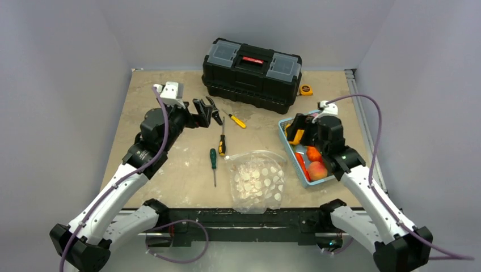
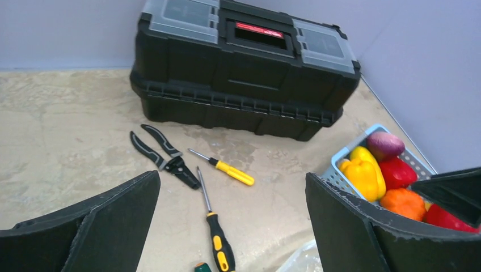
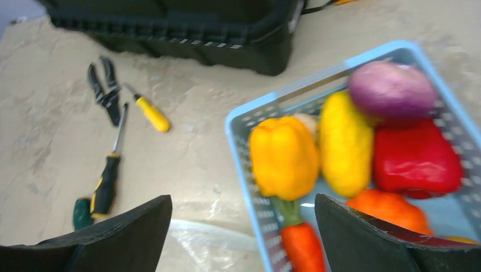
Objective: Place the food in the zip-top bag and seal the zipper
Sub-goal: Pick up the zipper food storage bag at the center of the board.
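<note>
The zip-top bag [image 1: 255,180], clear with white dots, lies flat near the table's front edge; its far edge shows in the right wrist view [image 3: 198,243]. I cannot make out the zipper. The food sits in a light blue basket [image 1: 285,126]: a yellow pepper [image 3: 283,156], a purple onion [image 3: 391,89], a red pepper [image 3: 417,158], a carrot [image 3: 303,246] and a peach [image 1: 317,170]. My right gripper [image 1: 298,129] [image 3: 243,201] hovers open over the basket's left rim, holding nothing. My left gripper [image 1: 207,110] [image 2: 231,181] is open and empty above the tools.
A black toolbox [image 1: 252,73] stands at the back, with a tape measure [image 1: 306,89] to its right. Pliers [image 2: 161,154], a yellow screwdriver [image 1: 237,120], a black-and-yellow screwdriver [image 1: 222,141] and a green-handled one [image 1: 213,161] lie left of the bag. Walls enclose three sides.
</note>
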Tool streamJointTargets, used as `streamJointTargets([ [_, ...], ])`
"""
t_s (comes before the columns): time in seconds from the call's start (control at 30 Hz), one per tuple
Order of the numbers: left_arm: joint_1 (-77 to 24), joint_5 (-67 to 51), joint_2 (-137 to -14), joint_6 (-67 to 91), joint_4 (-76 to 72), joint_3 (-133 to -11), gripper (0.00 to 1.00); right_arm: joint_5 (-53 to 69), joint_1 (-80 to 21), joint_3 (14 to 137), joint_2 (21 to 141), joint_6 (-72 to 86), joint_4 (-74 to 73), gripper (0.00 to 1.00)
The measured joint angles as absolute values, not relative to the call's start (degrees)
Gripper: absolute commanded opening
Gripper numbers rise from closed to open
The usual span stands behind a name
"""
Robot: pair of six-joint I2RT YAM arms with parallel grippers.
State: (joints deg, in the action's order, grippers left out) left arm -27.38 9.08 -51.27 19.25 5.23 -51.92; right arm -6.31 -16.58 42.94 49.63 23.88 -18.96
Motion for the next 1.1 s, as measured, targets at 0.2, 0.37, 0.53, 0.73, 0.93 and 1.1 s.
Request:
streamJointTargets([
  [0.2, -29.7, 8.8, -51.6, 19.0, 5.6, -52.1, 1.00, -9.7, -29.4, 43.4, 52.6, 26.5, -18.3, 0.99],
  [0.37, -28.8, 8.8, -52.0, 20.6, 7.3, -53.3, 1.00, -8.8, -35.4, 43.1, 53.7, 27.9, -17.0, 0.99],
  [0.53, -25.6, 2.0, -53.7, 20.8, 8.4, -53.7, 1.00, -4.7, -40.6, 38.6, 53.6, 29.8, -11.5, 0.99],
  [0.73, -25.5, -10.2, -63.1, 20.4, 12.1, -59.1, 1.00, -3.5, -45.2, 35.9, 57.2, 32.0, -8.7, 0.99],
  [0.93, -25.6, -19.0, -71.9, 20.4, 16.8, -64.2, 1.00, -10.1, -46.8, 35.8, 64.4, 35.0, -10.3, 0.99],
  [1.1, -26.4, -23.7, -77.9, 20.4, 21.4, -68.1, 1.00, -18.6, -46.8, 36.0, 68.7, 40.4, -16.4, 0.99],
])
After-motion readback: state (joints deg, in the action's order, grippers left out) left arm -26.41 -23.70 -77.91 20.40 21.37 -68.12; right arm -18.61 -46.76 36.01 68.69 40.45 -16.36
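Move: The zip-top bag's middle lies about 11 cm left of the right hand, 13 cm back and 20 cm below; the basket is some 13 cm to that hand's right, level with it fore and aft. From the left hand the bag is about 18 cm right, 9 cm back and 31 cm below; the green screwdriver lies 2 cm left and 2 cm back, the black-yellow screwdriver 10 cm ahead and 1 cm right. Both open hands head for the bag, with no contact to be seen. The right swings away from the basket, about 16 cm left and slightly back, sinking faster late as it comes back right some 4 cm and tips down over the bag. The left, after a brief hover, goes about 10 cm right and nearly as far down, tipping down and turning clockwise some 30 degrees. ##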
